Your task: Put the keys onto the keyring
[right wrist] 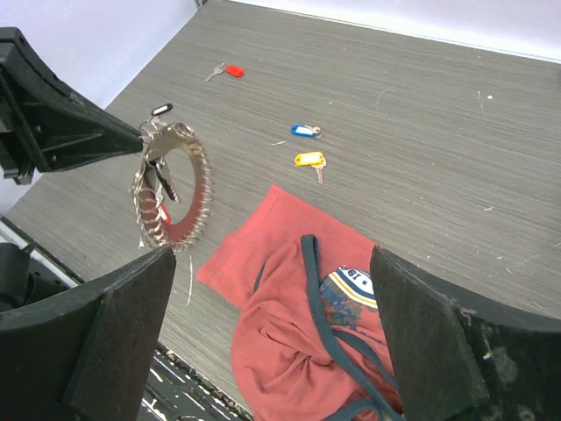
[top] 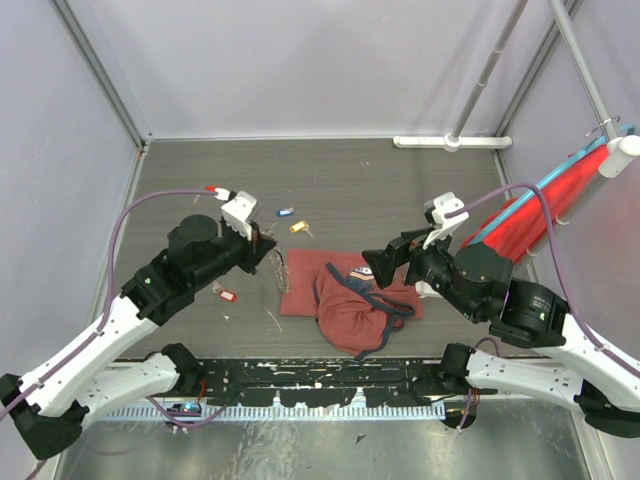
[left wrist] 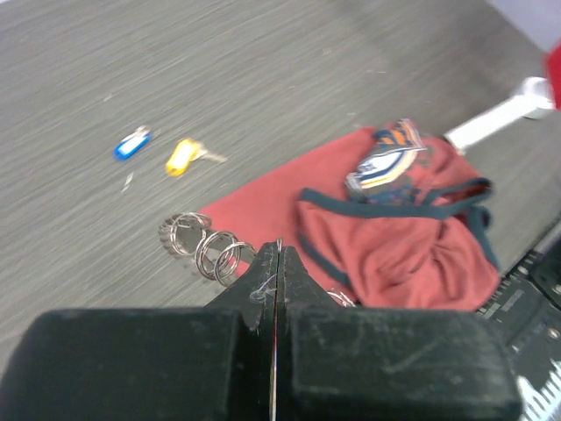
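Observation:
My left gripper (top: 266,250) is shut on the wire of the keyring (top: 280,270), a ring of coiled silvery wire that hangs upright from its tips just left of the red cloth. In the left wrist view the jaws (left wrist: 279,252) are pressed together on the thin wire, with ring coils (left wrist: 209,247) beside them. The right wrist view shows the keyring (right wrist: 171,197) hanging from those fingers (right wrist: 79,136). Loose keys lie on the table: red (top: 212,189), blue (top: 285,212), yellow (top: 298,227), a red tag (top: 226,294) and a black one (right wrist: 160,110). My right gripper (top: 372,268) is open and empty above the cloth bag.
A dark-red cloth bag (top: 350,300) with a dark drawstring and a printed badge lies crumpled in the middle. It lies well below my right gripper's fingers (right wrist: 114,342). A black perforated strip (top: 320,380) runs along the near edge. Enclosure walls stand on three sides.

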`<move>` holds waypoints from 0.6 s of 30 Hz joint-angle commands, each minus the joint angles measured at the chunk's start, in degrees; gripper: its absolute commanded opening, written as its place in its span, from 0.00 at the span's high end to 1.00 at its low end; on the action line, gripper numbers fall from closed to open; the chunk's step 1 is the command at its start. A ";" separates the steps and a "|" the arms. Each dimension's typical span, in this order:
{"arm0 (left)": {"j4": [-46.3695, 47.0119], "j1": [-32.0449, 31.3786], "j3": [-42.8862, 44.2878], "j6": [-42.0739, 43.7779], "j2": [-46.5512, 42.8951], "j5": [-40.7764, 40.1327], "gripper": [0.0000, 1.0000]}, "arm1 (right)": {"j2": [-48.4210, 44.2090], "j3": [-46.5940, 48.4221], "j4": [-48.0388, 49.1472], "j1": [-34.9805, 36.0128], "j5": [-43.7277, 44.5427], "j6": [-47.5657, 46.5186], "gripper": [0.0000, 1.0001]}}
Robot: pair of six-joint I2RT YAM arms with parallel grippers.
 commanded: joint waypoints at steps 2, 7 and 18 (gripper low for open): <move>-4.09 7.24 -1.66 -2.74 0.65 -2.45 1.00 | 0.34 -0.04 1.25 0.01 2.58 2.38 0.00; -7.07 10.65 -1.92 -3.93 5.82 -5.26 1.00 | -1.15 -0.27 1.12 0.02 2.40 2.60 0.00; -10.56 11.64 3.21 -3.45 21.23 -3.73 0.99 | -2.39 -0.89 -0.59 0.03 1.36 2.90 0.00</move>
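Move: Ahead of the left hand, which already holds the keyring, bare table lies about 6 cm farther out, 6 cm to the left and some 27 cm below. The red-and-white-tagged key is roughly 5 cm ahead and 14 cm left, the red cloth's middle 4 cm ahead and 16 cm right; the yellow-tagged key is 24 cm ahead, 3 cm right. From the empty right hand that bare spot is about 10 cm ahead, 27 cm left and 34 cm down. Sinking some 12 cm, the left hand carries the keyring down towards the bare table between the red-and-white-tagged key and the cloth, swinging about 6 cm left and 5 cm forward as it goes, mostly early on. The wrist tips the fingers down and turns counter-clockwise, each some 20 degrees, while the shut fingers keep their pinch on the ring. ##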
